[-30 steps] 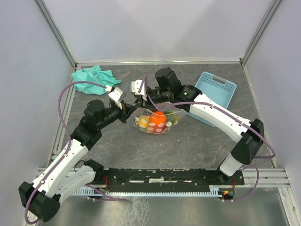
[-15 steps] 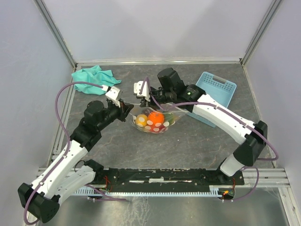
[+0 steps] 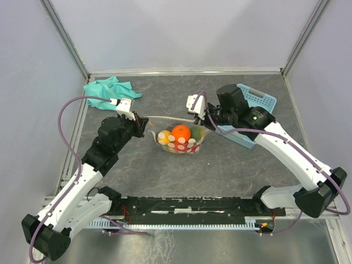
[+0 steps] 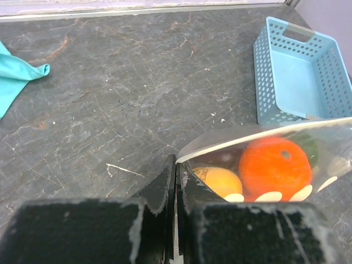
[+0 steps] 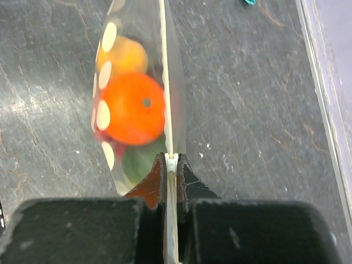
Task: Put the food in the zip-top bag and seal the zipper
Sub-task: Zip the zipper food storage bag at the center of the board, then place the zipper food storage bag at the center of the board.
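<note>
The clear zip-top bag [image 3: 179, 142] with white dots hangs stretched between both grippers above the table's middle. Inside it lies the food: an orange fruit [image 3: 181, 132], a yellow one [image 4: 217, 181], a green one [image 5: 140, 159] and something red underneath. My left gripper [image 3: 145, 124] is shut on the bag's left corner [image 4: 184, 155]. My right gripper [image 3: 205, 121] is shut on the zipper [image 5: 172, 161] at its small white slider, at the bag's right end. The whitish zip strip [image 5: 164, 82] runs straight away from the jaws and looks pressed together.
A light-blue perforated basket [image 3: 256, 108] sits at the back right, just behind the right wrist. A teal cloth [image 3: 108, 87] lies crumpled at the back left. Metal frame rails border the dark tabletop.
My right gripper closed and slid right along the zip strip from near the left corner to the right end. The bag pulled taut and the left gripper kept its hold.
</note>
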`<state>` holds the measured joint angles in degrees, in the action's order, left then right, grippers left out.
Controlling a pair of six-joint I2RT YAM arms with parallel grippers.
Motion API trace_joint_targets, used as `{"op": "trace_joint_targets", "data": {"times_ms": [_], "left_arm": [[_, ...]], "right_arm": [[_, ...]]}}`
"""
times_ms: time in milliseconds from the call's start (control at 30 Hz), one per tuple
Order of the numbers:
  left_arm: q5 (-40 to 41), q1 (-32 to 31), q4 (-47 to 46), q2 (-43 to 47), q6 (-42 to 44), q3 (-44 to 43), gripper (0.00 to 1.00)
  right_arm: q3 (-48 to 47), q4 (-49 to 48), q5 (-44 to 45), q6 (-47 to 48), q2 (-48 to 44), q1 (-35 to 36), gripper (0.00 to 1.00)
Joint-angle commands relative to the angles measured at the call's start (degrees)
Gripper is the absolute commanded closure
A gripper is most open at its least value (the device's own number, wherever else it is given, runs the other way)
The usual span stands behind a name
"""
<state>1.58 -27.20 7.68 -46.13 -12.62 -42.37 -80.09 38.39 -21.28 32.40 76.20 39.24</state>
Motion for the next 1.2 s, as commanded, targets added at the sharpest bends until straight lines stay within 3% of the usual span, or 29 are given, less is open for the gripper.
{"op": "trace_joint_targets", "data": {"times_ms": [0,533,733,833,1000,1167], "left_arm": [[5.49,1.72,-0.86,-0.35,-4.33,0.20,0.97],[7.11,4.22,-1.28,0.20,-8.18,3.49,0.97],[6.48,4.27,-2.20,-1.84,-9.32,0.79,0.97],[8.07,4.26,-0.10,-4.10,-9.58,-4.43,0.83],[11.56,4.27,6.06,-7.57,-12.13,-13.97,0.43],[13.82,4.32,14.82,-9.62,-16.05,-20.91,0.25]], "right_arm": [[2.59,2.02,4.02,-1.13,-5.52,-1.95,0.98],[8.25,6.53,8.32,-0.50,-11.89,-6.70,0.98],[3.64,0.67,7.03,0.72,-7.65,-6.77,0.98],[-2.50,-2.36,9.82,1.15,-1.26,-6.85,0.98],[-13.70,-6.06,10.48,0.81,7.42,-6.88,0.98],[-15.67,-13.54,9.74,-1.87,9.97,-6.74,0.98]]}}
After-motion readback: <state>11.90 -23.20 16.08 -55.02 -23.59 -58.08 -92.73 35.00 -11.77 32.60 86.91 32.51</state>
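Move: The right fingers hold the zipper; its right end lies about 7 cm to their right, 2 cm back and 3 cm lower. The big orange fruit in the bag is roughly 5 cm left, 3 cm back and 7 cm below, and the blue basket's middle some 22 cm right, 3 cm ahead and 8 cm below. The left fingers pinch the bag's left corner, with the right fingers' grip on the zipper about 17 cm to their right and level ahead. Keep the right fingers shut on the zipper and draw them right about 8 cm, sinking slightly, to its right end, while the left grip eases left and down. Then open the left gripper to let go of the corner and lift it some 7 cm, slightly forward; meanwhile carry the right grip forward about 10 cm, also left and up, with the bag. ##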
